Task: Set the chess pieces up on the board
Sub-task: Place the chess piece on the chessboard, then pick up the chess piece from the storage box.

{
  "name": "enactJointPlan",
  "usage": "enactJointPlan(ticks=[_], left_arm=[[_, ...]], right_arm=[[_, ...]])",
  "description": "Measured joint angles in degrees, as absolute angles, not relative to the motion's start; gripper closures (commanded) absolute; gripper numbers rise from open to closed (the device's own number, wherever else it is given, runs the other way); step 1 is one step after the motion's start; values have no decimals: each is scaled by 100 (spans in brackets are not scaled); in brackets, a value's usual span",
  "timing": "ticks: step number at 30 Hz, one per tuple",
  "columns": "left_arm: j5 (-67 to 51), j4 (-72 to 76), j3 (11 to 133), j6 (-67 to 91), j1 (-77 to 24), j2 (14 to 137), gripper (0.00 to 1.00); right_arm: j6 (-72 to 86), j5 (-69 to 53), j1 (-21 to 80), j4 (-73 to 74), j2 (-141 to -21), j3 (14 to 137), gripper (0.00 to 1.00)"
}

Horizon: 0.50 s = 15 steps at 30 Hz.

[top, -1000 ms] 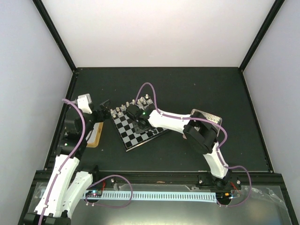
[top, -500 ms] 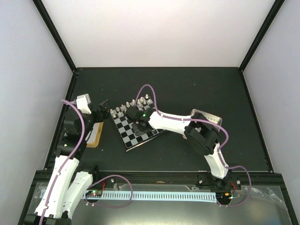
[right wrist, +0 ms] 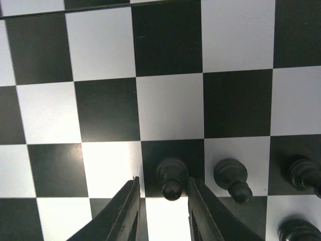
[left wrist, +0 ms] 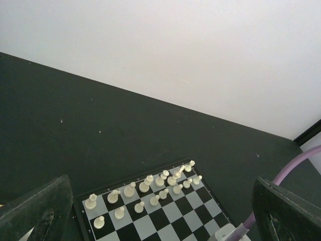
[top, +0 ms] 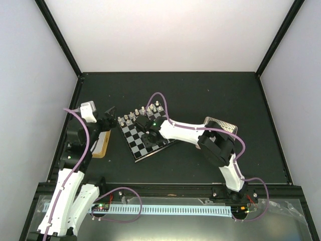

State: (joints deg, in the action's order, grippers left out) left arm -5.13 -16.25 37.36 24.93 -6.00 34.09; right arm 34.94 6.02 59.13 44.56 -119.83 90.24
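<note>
The board (top: pixel 138 146) lies tilted left of centre, with pale chess pieces (top: pixel 134 117) in two rows along its far side. In the left wrist view the same white pieces (left wrist: pixel 149 187) stand on the board (left wrist: pixel 173 217). My right gripper (top: pixel 149 136) is low over the board's middle. In its wrist view the right gripper (right wrist: pixel 164 182) is open around a black pawn (right wrist: pixel 172 179) that stands upright on a black square. Another black pawn (right wrist: pixel 231 176) stands one square to the right. My left gripper (left wrist: pixel 160 201) hangs wide open off the board's left corner, holding nothing.
More black pieces (right wrist: pixel 303 173) stand at the right edge of the right wrist view. A tan-rimmed tray (top: pixel 103 145) lies under the left arm. A silvery tray (top: pixel 224 125) shows behind the right arm's elbow. White walls and dark frame rails edge the black table.
My right gripper has moved toward the near side of the board and come down. Its jaws have parted, leaving the black pawn standing on its square. The left arm has barely moved.
</note>
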Motion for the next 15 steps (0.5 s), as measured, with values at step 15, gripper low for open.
enactJointPlan(ticks=[15], left_arm=[[-875,-1457,3736,2488,-548,3476,1]], right_arm=[[3983,698,4707,3577,-8969,7041,69]])
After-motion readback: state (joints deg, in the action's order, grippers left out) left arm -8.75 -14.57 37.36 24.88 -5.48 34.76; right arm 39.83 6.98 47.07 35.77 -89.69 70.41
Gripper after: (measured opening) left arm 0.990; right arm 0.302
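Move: The freed right hand goes next for the black pieces in the pink box, about 28 cm to its right, level fore and aft and some 4 cm lower. The piece just placed stands right between its slightly open fingertips, its middle about 1 cm below; the next black piece stands roughly 3 cm to the hand's right and 1 cm ahead. From the left hand, the box's pieces lie about 48 cm right, 7 cm back and 28 cm down. With its fingers already parted from the placed piece and staying at that narrow gap, the right hand comes free by rising almost straight up off the board, some 7 cm before anything else. Then, still climbing to about 12 cm, it sweeps fast to the right towards the pink box, by at least 8 cm with a lesser drift forward, while the wrist turns clockwise and the fingertips swing out forward and left by 10 to 15 degrees. ##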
